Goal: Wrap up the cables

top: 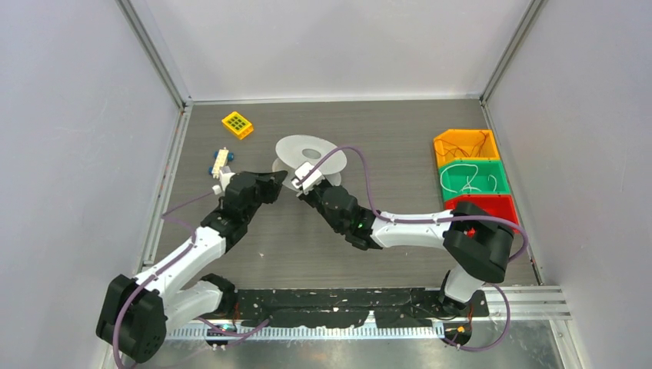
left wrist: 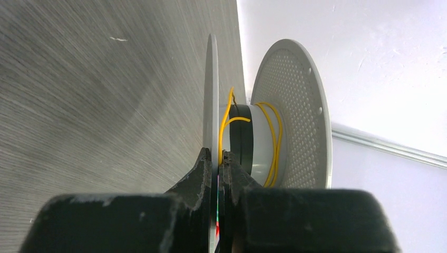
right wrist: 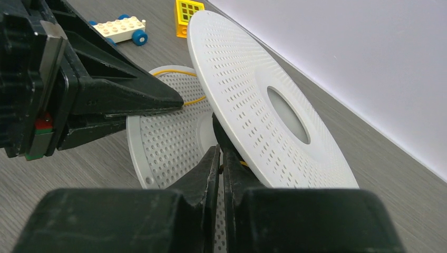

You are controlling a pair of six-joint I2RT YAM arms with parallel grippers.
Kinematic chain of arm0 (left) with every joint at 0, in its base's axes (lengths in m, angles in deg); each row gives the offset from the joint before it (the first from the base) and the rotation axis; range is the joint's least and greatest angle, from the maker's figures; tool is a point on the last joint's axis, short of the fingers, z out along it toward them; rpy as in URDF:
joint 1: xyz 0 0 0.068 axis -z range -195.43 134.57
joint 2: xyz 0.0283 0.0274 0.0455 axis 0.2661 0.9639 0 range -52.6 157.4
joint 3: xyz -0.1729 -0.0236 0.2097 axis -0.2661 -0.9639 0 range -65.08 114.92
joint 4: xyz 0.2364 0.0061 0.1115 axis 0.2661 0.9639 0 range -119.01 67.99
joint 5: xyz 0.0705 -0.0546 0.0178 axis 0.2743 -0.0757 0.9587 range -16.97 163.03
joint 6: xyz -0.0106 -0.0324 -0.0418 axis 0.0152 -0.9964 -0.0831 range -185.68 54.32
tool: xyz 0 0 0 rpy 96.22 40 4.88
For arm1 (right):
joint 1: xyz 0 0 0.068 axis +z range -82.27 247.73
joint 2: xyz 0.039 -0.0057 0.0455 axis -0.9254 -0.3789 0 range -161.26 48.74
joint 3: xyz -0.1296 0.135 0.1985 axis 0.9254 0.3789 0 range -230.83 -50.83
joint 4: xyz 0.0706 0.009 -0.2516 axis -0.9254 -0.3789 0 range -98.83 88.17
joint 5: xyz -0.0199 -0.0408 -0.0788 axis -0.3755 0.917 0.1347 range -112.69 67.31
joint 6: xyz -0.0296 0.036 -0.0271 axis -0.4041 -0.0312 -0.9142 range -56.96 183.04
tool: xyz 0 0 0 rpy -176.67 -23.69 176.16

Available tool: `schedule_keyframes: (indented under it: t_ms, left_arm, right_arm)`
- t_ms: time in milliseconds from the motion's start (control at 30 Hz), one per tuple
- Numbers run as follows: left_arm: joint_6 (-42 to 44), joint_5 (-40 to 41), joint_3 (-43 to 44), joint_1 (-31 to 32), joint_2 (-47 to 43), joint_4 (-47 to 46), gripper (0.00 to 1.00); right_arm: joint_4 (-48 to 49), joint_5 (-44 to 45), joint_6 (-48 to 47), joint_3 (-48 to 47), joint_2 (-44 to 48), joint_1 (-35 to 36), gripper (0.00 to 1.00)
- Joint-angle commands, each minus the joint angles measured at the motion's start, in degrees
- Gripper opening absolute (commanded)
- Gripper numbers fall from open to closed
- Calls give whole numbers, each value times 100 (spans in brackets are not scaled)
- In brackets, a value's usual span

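Note:
A white spool (top: 296, 146) with two perforated flanges is held tilted above the middle of the table. The cable (left wrist: 274, 142), a thin yellow wire, runs in a few loops round the spool's hub. My left gripper (left wrist: 219, 155) is shut on the rim of one flange (left wrist: 211, 95) and holds the spool on edge. From the other side, my right gripper (right wrist: 221, 166) reaches in between the flanges (right wrist: 248, 105). Its jaws are closed to a thin slit, and the cable's end (right wrist: 222, 168) sits between the tips. In the top view the two grippers (top: 283, 178) (top: 298, 187) meet at the spool's near side.
A yellow brick (top: 237, 124) and a white toy car with blue wheels (top: 221, 161) lie at the back left. Orange (top: 465, 144), green (top: 474, 178) and red (top: 483, 207) bins stand in a row on the right, with loose wires in the first two.

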Motion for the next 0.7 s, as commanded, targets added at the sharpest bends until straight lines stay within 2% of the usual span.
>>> schedule_keyframes:
  t_ms: [0,200,333,500,667]
  left_arm:
    - [-686,-403,148,74,-36,-1528,0]
    - [-668,-525,162,74,-10,-1626,0]
    - [-470,-649,18,83,377,-1936,0]
    - [-745,-1080,-367,142,1606,-4035,0]
    - [-918,-1378,-369,159,2564,-5201,0]
  right_arm:
    - [-79,290,-75,110,154,19,13]
    - [-126,444,-41,390,479,19,14]
    - [203,637,123,771,451,19,14]
    - [589,689,299,1070,66,19,14]
    - [651,804,211,1076,-285,19,12]
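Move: The spool is held by its lower flange in the left fingers; its hub lies about 5 cm ahead of that hand, 5 cm to its right and 2 cm above. From the right hand, with the yellow cable at its fingertips, the spool's middle is roughly 6 cm ahead, 1 cm right and nearly level. The toy car sits some 19 cm left of the left hand, 9 cm farther out and 16 cm below; the yellow block about 16 cm left, 21 cm ahead, equally low. Down and to the right both hands travel together, gently at first and then quickly, sinking some 6–7 cm and shifting about 5 cm right while turning slightly clockwise. The left keeps its pinch on the spool's flange and also edges forward, away from the right hand, whose barely parted fingertips stay around the cable that leads to the hub. ##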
